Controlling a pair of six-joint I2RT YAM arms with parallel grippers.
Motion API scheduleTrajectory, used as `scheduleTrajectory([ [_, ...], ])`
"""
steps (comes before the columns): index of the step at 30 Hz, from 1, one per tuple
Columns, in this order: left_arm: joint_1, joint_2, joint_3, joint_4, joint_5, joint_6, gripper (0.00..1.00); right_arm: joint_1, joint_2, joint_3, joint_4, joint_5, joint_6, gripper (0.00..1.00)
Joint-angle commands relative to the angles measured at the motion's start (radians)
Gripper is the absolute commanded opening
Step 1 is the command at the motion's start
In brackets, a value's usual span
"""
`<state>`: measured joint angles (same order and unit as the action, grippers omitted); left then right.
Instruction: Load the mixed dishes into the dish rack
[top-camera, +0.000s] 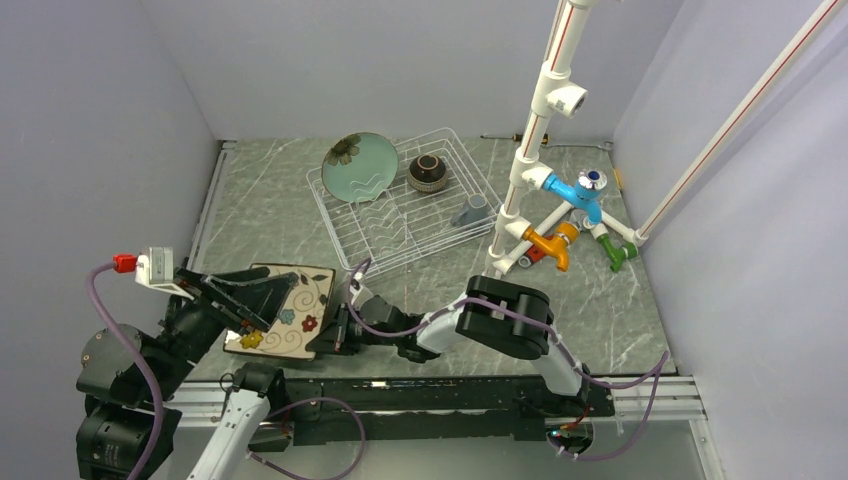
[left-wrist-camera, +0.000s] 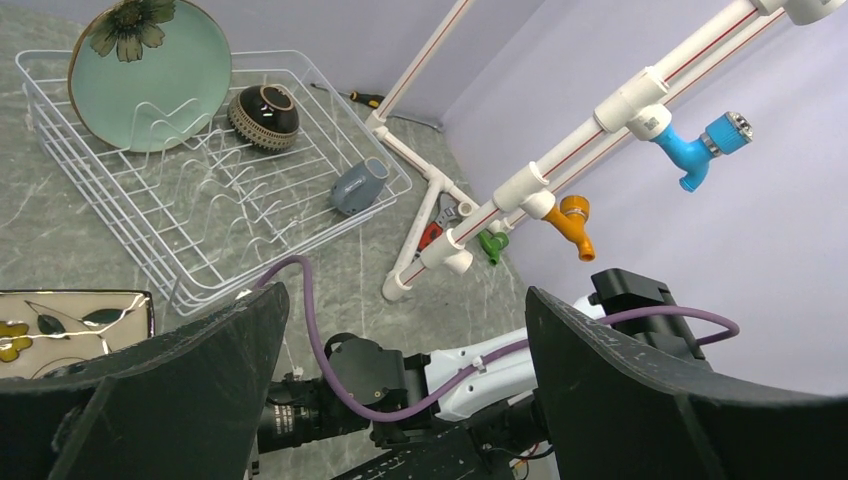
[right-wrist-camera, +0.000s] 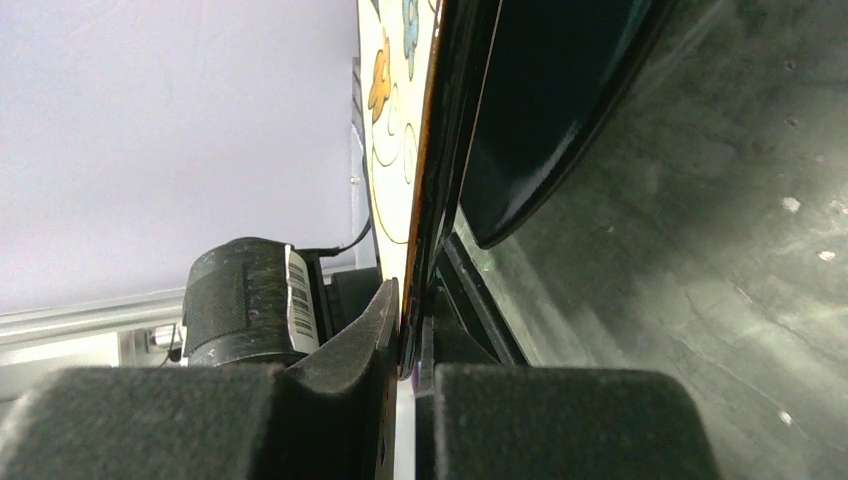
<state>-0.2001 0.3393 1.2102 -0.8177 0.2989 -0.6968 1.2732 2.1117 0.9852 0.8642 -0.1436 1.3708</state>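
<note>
The white wire dish rack (top-camera: 400, 225) (left-wrist-camera: 200, 225) holds the pale green plate (top-camera: 360, 165) (left-wrist-camera: 150, 75) standing at its back left, the brown bowl (top-camera: 428, 172) (left-wrist-camera: 265, 115) and the grey mug (top-camera: 470, 210) (left-wrist-camera: 360, 187) on its side. The cream floral square plate (top-camera: 300, 300) (left-wrist-camera: 70, 315) (right-wrist-camera: 395, 150) is at the front left. My right gripper (top-camera: 335, 330) (right-wrist-camera: 410, 310) is shut on its right edge. My left gripper (top-camera: 275, 300) (left-wrist-camera: 405, 330) is open and empty over the plate's left part.
The white pipe stand (top-camera: 530, 170) (left-wrist-camera: 560, 150) with blue, orange and green fittings stands right of the rack. A screwdriver (top-camera: 500, 136) (left-wrist-camera: 355, 97) lies at the back wall. Grey walls close in the left, back and right sides.
</note>
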Motion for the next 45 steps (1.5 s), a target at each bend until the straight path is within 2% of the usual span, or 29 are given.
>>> scheduleTrajectory([
  [1, -0.004, 0.009, 0.005, 0.009, 0.008, -0.015, 0.93, 0.015, -0.125, 0.009, 0.336, -0.032, -0.050, 0.00],
  [20, -0.015, 0.009, 0.096, -0.050, -0.080, 0.030, 0.92, 0.001, -0.178, 0.014, 0.308, -0.048, -0.079, 0.00],
  [25, -0.015, 0.002, 0.065, -0.041, -0.074, 0.027, 0.92, -0.018, -0.163, -0.065, 0.316, 0.031, -0.013, 0.00],
  [30, -0.015, -0.006, 0.032, -0.029, -0.070, 0.026, 0.92, -0.023, -0.174, -0.137, 0.223, 0.116, 0.019, 0.00],
  [34, -0.014, -0.011, 0.016, -0.022, -0.075, 0.029, 0.92, -0.030, -0.132, -0.163, 0.288, 0.098, 0.049, 0.00],
  [38, -0.015, -0.013, 0.014, -0.026, -0.081, 0.032, 0.92, -0.032, -0.125, -0.156, 0.263, 0.089, 0.049, 0.14],
  [41, -0.015, -0.014, 0.011, -0.026, -0.081, 0.032, 0.92, -0.032, -0.127, -0.143, 0.207, 0.099, 0.033, 0.33],
  [45, -0.015, -0.013, 0.009, -0.022, -0.076, 0.029, 0.92, -0.033, -0.112, -0.130, 0.181, 0.097, 0.043, 0.43],
])
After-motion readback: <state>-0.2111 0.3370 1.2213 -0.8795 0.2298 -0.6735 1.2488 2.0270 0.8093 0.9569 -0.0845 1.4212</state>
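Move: The right hand grips the patterned square plate at its near right corner; the plate's middle is roughly 8 cm ahead and 8 cm to the left, about level with the fingers. The dish rack's middle lies some 33 cm ahead and 19 cm to the right, with the green plate standing in it about 38 cm ahead, 9 cm to the right and 8 cm higher. From the raised, empty left hand, the square plate's middle is around 7 cm ahead, 6 cm left and 33 cm below. Rightward by about 4 cm goes the right hand, drawing the square plate along by its pinched near right corner. It first eases slightly back and up, then sinks some 2 cm as it pulls right and drifts forward, the wrist turning a touch clockwise. As the pull ends, the fingers part to roughly two-fifths open around the corner. ##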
